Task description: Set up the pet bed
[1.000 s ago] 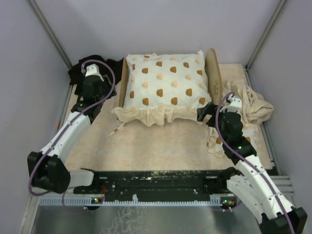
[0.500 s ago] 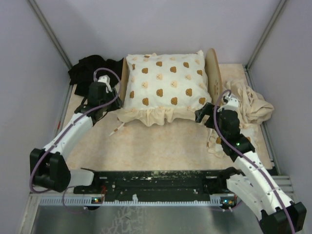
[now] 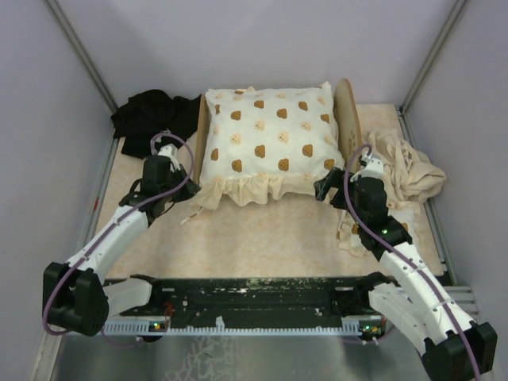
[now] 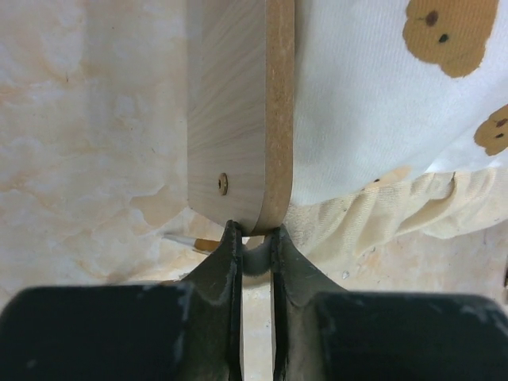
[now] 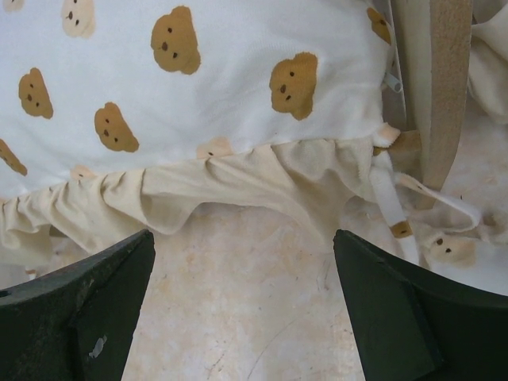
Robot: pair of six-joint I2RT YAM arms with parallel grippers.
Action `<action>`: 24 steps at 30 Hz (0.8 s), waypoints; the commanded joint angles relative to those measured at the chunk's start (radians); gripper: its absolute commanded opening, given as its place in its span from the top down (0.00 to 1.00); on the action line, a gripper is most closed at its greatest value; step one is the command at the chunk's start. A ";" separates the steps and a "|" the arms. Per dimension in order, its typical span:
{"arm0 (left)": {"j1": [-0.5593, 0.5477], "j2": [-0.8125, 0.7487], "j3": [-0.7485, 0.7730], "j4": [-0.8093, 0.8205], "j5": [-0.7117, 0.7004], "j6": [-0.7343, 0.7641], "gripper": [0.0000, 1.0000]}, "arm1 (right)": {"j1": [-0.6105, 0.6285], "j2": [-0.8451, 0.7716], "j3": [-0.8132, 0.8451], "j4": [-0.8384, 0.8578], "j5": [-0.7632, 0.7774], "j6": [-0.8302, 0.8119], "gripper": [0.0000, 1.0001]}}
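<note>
The pet bed (image 3: 347,111) stands at the back of the table, its light-wood end boards rising on either side of a cream frilled cushion (image 3: 266,135) with brown bear prints. My left gripper (image 3: 184,176) is at the near end of the left board (image 4: 238,119). In the left wrist view its fingertips (image 4: 255,234) pinch the cushion's frill just below the board's end. My right gripper (image 3: 327,184) stands wide open just in front of the cushion's near right corner. Nothing but bare mat lies between its fingers (image 5: 373,286), and the frill (image 5: 238,186) is just beyond them.
A black cloth (image 3: 151,111) is bunched at the back left, behind my left arm. A crumpled beige cloth (image 3: 405,171) lies right of the bed, by my right arm. White tie strings (image 5: 393,206) hang off the cushion's corner by the right board (image 5: 440,87).
My left arm has pulled away from the black cloth, come nearer and rightward to the left board's end, and its jaws have closed there. The right gripper edged slightly toward the cushion.
</note>
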 commanded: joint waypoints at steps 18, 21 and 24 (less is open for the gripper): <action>-0.005 -0.119 -0.104 -0.115 -0.010 -0.163 0.62 | -0.005 -0.011 -0.015 0.049 -0.017 -0.025 0.06; -0.005 -0.125 -0.125 -0.137 -0.069 -0.183 0.59 | -0.005 -0.005 -0.015 0.055 -0.021 -0.026 0.06; -0.005 -0.138 -0.085 -0.163 -0.145 -0.175 0.52 | -0.004 -0.003 -0.010 0.047 -0.024 -0.028 0.06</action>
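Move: The ruffle's front-left corner is pinched between the left fingertips, practically at the hand point. The bed's left side panel starts right at those fingers, its middle about 12 cm ahead. The cushion's middle lies some 17 cm right and 12 cm ahead; the loose tie ends lie on the table about 6 cm back, 2 cm left and 7 cm below. From the right hand, the ruffle corner is roughly 30 cm left, 1 cm back and 8 cm lower. The ruffle corner is let go at the front end of the left side panel: the left fingers ease open from nearly shut to almost half open, the hand at first staying in place with a slight counter-clockwise turn. Then the left hand draws back about 4 cm and down some 3 cm, away from the panel, tipping its fingers down by 5 to 10 degrees. ##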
